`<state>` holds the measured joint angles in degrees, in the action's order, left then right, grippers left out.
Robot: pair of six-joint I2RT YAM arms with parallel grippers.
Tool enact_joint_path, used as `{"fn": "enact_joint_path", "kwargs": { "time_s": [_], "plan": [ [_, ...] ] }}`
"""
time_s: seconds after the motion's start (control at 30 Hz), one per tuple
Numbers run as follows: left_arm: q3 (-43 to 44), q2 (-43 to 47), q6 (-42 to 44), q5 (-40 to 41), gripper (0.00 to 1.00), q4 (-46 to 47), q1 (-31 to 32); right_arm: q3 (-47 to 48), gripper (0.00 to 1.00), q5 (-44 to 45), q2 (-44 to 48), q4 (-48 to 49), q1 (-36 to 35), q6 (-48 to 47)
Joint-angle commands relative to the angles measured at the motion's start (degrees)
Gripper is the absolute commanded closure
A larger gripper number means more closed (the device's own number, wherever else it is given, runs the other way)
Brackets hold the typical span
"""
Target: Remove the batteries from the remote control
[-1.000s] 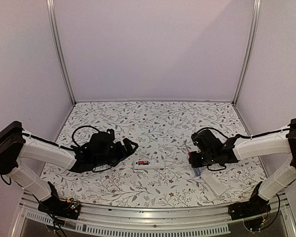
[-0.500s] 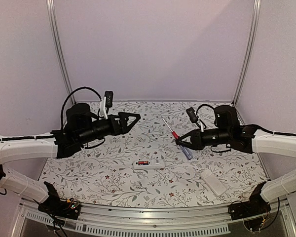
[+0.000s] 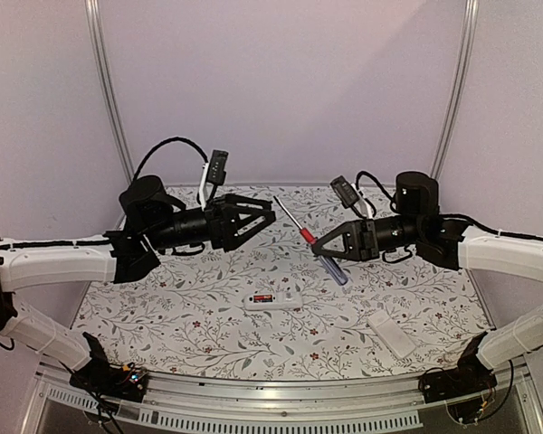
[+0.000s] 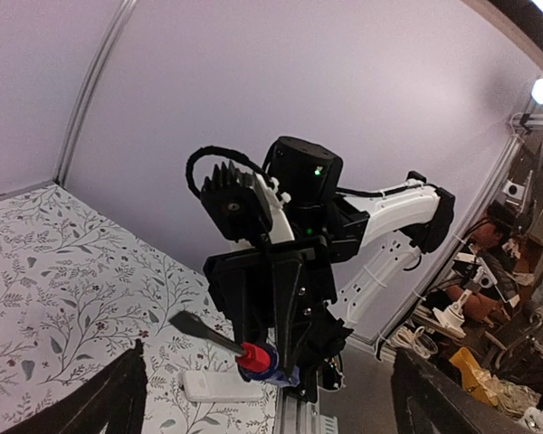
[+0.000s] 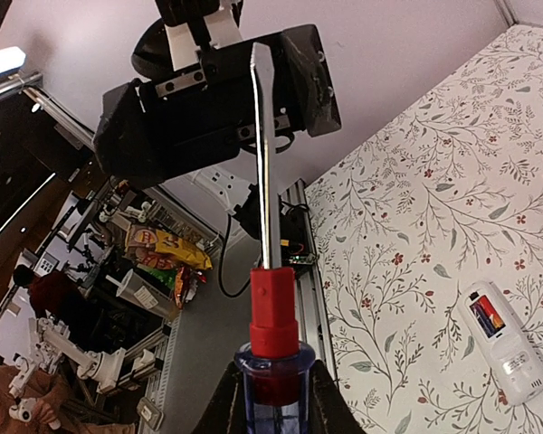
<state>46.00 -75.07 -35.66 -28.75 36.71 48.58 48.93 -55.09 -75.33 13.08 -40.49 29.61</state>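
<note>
The white remote control lies face down at the table's front middle, with red batteries in its open recess. The right wrist view shows the remote control and its batteries at the lower right. My right gripper is raised above the table, shut on the blue handle of a screwdriver whose blade points toward the left arm. In its own view the right gripper clamps the screwdriver. My left gripper hangs open in the air facing that blade, holding nothing.
A flat white plate lies at the front right, also visible as the plate near the rail in the left wrist view. Metal frame posts stand at the back corners, and an aluminium rail runs along the near edge.
Both arms have risen from the table and swung toward each other. The right gripper lifted the screwdriver off the table; the left gripper stayed open.
</note>
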Motion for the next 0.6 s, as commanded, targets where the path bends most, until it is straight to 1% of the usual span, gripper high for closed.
{"fn": "enact_joint_path", "kwargs": {
  "time_s": [0.0,0.17,0.23,0.27,0.33,0.5,0.57],
  "plan": [
    [2.2,-3.9,-2.1,-6.7,0.1,7.4,1.8,3.0,1.0,-4.2,-1.1,3.3,-1.0,2.8],
    [2.2,-5.3,-3.3,-7.3,0.29,10.4,2.1,4.3,1.0,-5.4,-2.1,3.4,-1.7,3.2],
    [1.5,-5.3,-4.6,-7.5,0.35,12.6,2.1,4.4,1.0,-5.4,-2.2,3.2,-1.7,3.3],
    [1.1,-5.3,-5.3,-7.5,0.41,13.7,2.1,4.4,1.0,-5.6,-2.3,3.3,-1.7,3.3],
    [0.5,-5.3,-6.0,-7.4,0.48,14.7,2.2,4.5,1.0,-6.0,-2.5,3.3,-1.7,3.3],
    [-0.1,-5.3,-6.4,-5.8,0.6,14.6,2.4,4.6,1.0,-6.3,-3.2,3.4,-1.7,3.5],
    [0.0,-5.4,-6.7,-5.5,0.66,14.5,2.4,4.7,1.0,-6.4,-3.2,3.4,-1.7,3.4]
  ]
}}
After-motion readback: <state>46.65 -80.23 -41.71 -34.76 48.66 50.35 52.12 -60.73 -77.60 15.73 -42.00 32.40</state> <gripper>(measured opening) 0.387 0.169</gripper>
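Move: The right hand holds the screwdriver, its blade sloping up toward the left gripper. The blade's middle is about 5 cm right of the left hand, level fore and aft, some 2 cm below. The remote control lies 30 cm beneath the left hand, about 2 cm ahead and 1 cm right. From the right hand, the left fingertips are about 11 cm left, 4 cm ahead and 6 cm up; the white box sits 23 cm right, 6 cm back, 27 cm below. Left fingers more than half close around the blade tip, shifting 3 cm back-right; right hand raises the screwdriver 2 cm, back-left. ##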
